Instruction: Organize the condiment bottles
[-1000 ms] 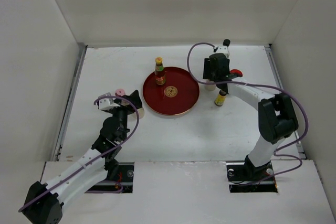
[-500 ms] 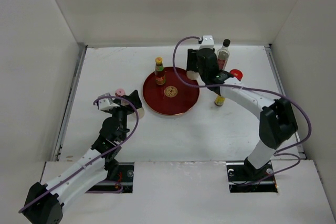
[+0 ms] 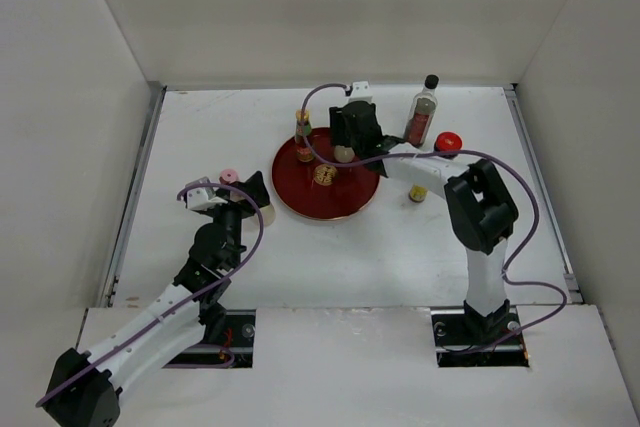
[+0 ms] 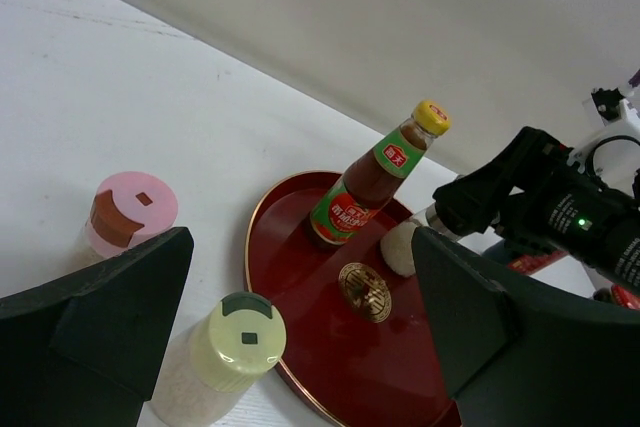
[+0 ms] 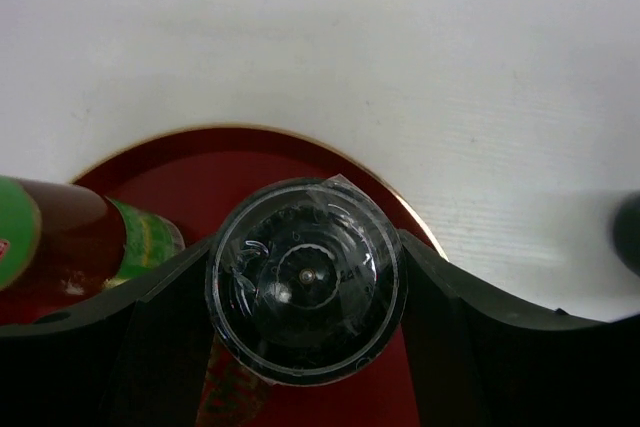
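My right gripper (image 3: 346,143) is shut on a grinder jar (image 5: 305,277) with a clear lid over a dark top and pale contents (image 4: 400,247). It holds the jar low over the far side of the round red tray (image 3: 345,197). A yellow-capped sauce bottle (image 3: 303,137) stands upright on the tray just left of the jar. My left gripper (image 3: 240,195) is open beside the tray's left rim. A pink-topped shaker (image 4: 130,212) and a cream-topped shaker (image 4: 235,337) stand on the table below its fingers (image 4: 100,327).
A tall clear black-capped bottle (image 3: 422,112) and a red-capped jar (image 3: 448,141) stand at the back right. A second yellow-capped bottle (image 3: 418,192) stands behind the right forearm. White walls close in the table on three sides.
The right arm has swung left from the back right corner, carrying the jar over the red tray. The tall bottle it was hiding now shows. The left arm has not moved.
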Tool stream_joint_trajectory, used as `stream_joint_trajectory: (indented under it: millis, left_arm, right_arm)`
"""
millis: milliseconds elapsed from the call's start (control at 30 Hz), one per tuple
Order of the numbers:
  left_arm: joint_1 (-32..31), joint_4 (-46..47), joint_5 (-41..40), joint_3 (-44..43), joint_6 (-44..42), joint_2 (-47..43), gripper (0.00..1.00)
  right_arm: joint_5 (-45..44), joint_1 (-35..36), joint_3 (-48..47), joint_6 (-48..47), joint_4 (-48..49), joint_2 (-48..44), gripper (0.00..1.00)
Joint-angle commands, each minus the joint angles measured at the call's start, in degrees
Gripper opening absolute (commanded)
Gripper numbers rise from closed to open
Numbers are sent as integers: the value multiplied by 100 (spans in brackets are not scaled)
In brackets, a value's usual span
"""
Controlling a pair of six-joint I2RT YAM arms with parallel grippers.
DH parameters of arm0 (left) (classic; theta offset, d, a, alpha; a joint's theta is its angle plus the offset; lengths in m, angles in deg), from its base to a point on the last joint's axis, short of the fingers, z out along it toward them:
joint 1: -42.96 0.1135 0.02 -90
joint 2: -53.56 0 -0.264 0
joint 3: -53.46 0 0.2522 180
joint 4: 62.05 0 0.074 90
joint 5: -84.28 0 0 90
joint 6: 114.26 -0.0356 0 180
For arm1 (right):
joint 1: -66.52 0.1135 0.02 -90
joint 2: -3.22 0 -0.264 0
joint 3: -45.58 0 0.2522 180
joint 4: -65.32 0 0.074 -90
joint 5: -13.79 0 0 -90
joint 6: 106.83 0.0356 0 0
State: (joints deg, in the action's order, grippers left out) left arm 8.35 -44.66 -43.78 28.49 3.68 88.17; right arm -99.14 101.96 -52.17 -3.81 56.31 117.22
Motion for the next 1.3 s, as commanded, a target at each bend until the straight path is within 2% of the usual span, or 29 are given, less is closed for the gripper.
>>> stream_joint_trajectory:
  millis: [0, 100, 267, 367, 567, 667, 833, 967, 1100, 1267]
  left_arm:
    - [29, 233, 97, -5, 80, 2, 93]
    - [-15, 277, 80, 4, 80, 19, 93]
    - [38, 215, 97, -5, 80, -33, 93]
    - [64, 233, 36, 30, 80, -69, 93]
    - [55, 233, 97, 4, 80, -16, 93]
    - [38, 215, 115, -22, 88, 19, 93]
    - [38, 259, 124, -5, 88, 63, 93]
    - [3, 268, 124, -5, 88, 55, 93]
    - [47, 268, 124, -22, 106, 142, 93]
    - [73, 312, 141, 21, 106, 107, 94]
  right_arm:
    - [-17, 143, -373, 210, 886, -27, 56]
    - [-35, 213, -329, 245, 949, 26, 62]
    - [-123, 222, -154, 254, 966, -87, 89]
    - [-141, 222, 48, 228, 949, -429, 94]
    - [-123, 91, 680, 175, 817, -1580, 94]
    - [-237, -243, 1050, 236, 878, -2222, 89]
    - [-746, -981, 1051, -9, 659, -2768, 91]
    - [-861, -1509, 753, -62, 281, -2725, 92]
    - [-730, -1869, 296, -141, -228, -2295, 93]
    - [-554, -1905, 137, -457, 50, -1952, 93]
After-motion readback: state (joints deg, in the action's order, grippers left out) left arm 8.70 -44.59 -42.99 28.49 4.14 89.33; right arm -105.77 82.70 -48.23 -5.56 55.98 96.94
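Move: My right hand already holds the black-capped jar over the right part of the red tray; its spot is about 2 cm farther left, level in depth, with the jar's middle some 4 cm below my grip. The sauce bottle stands about 10 cm to the left, level with the hand; the tall glass bottle is roughly 19 cm to the right and 5 cm farther out. From my left hand that spot lies some 19 cm ahead and 26 cm to the right, about 11 cm lower. With my right hand I slide the jar about 2 cm left towards the sauce bottle, spread the fingers to let go of its cap, and draw back a little as I rise clear. Then I swing high to the right, over 20 cm, turning some 25 degrees clockwise with the fingertips tilting up. I come slightly forward and down towards the tall glass bottle, fingers wide and not touching it. ##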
